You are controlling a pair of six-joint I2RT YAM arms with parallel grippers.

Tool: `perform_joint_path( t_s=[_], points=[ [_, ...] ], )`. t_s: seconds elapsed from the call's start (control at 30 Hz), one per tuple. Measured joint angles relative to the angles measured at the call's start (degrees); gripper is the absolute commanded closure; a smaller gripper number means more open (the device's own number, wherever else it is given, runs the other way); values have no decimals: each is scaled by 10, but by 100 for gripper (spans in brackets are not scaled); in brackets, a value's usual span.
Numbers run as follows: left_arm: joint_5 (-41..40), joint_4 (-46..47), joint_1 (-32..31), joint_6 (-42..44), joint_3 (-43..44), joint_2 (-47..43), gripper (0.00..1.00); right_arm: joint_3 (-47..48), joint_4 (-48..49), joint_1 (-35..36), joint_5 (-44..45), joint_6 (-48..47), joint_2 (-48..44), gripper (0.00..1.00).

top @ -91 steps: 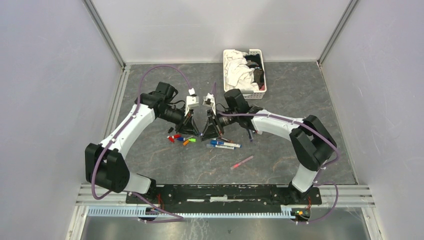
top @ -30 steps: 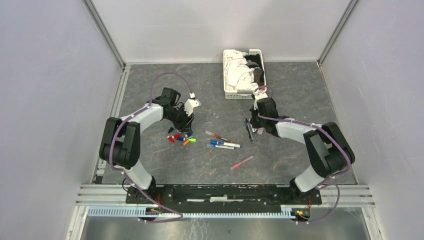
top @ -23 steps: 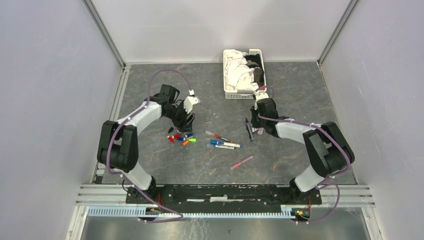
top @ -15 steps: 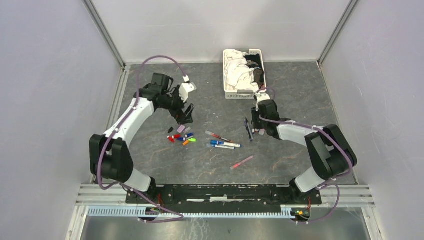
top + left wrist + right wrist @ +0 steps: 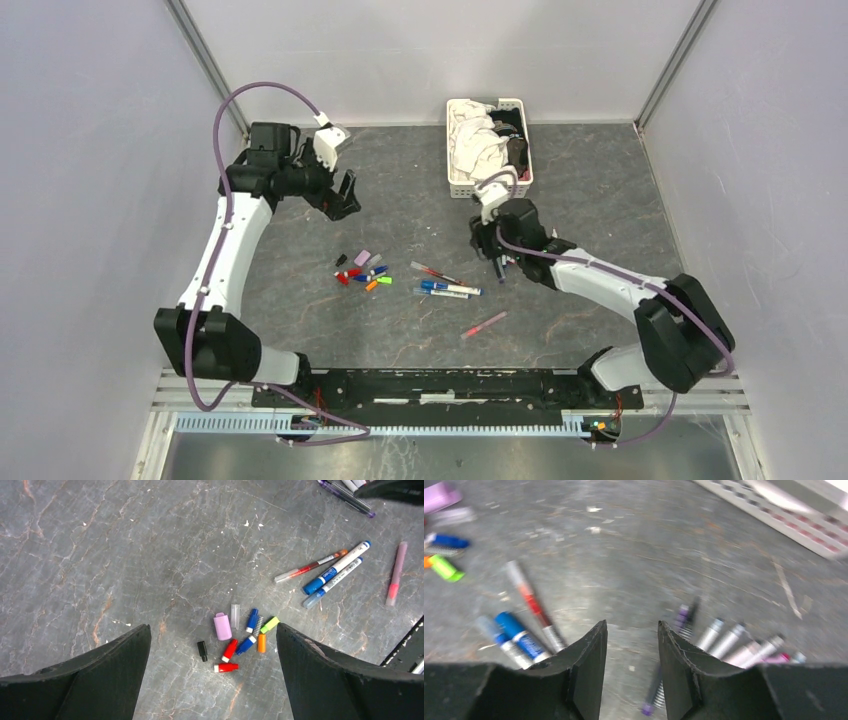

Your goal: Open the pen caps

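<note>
Several pen caps (image 5: pixel 240 636) lie loose in a small heap on the grey table: lilac (image 5: pixel 222 627), black (image 5: pixel 202 650), red, blue, green and orange. In the top view the heap of pen caps (image 5: pixel 362 270) sits left of centre. My left gripper (image 5: pixel 213 626) hangs open high above it, empty, and stands back-left of the heap as the left gripper (image 5: pixel 340 196). My right gripper (image 5: pixel 632 623) is open and low over the table with nothing between its fingers. A bunch of pens (image 5: pixel 734 640) lies just to its right, and a purple pen (image 5: pixel 655 696) lies under it.
A red pen (image 5: pixel 436 272) and two blue-ended pens (image 5: pixel 447 289) lie mid-table, with a pink pen (image 5: pixel 484 324) nearer the arm bases. A white slatted basket (image 5: pixel 456 150) of cloths stands at the back, just behind my right gripper (image 5: pixel 487 243). Grey walls close in on both sides.
My left gripper opened, left the lilac cap on the heap, then rose and swung back-left. My right gripper opened beside the bunch of pens and shifted left.
</note>
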Motion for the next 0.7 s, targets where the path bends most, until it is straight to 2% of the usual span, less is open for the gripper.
perform_joint_path(
  t_s=[0.17, 0.33, 0.53, 0.7],
  points=[
    [0, 0, -1, -2, -20, -9, 0, 52, -13, 67, -72, -47, 64, 52],
    [2, -2, -1, -2, -63, -28, 0, 75, -22, 110, -104, -70, 133, 52],
    [7, -20, -1, -1, -66, -29, 0, 96, -33, 116, -122, -78, 194, 53],
    [17, -28, -1, 3, -72, -29, 0, 98, -33, 116, -121, -82, 207, 58]
  ],
)
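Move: The red pen lies roughly 12 cm to the left of the right hand, 5 cm back and 9 cm below. The thick blue marker sits about 3 cm nearer the robot than that pen and 3 cm to its right, the thin blue pen some 4 cm nearer than it. The purple pens lie almost under the hand, about 2 cm back. From the left hand the red pen is about 18 cm right, 6 cm back and 23 cm down. The red pen is the right hand's goal: the hand leaves the purple pens, sweeps about 10 cm left and 5 cm back, then sinks some 8 cm, turning about 25 degrees counter-clockwise and tipping down, its half-open fingers coming astride the rear half of the pen. The empty left hand, wide open, eases back and down about 3.5 cm each. ##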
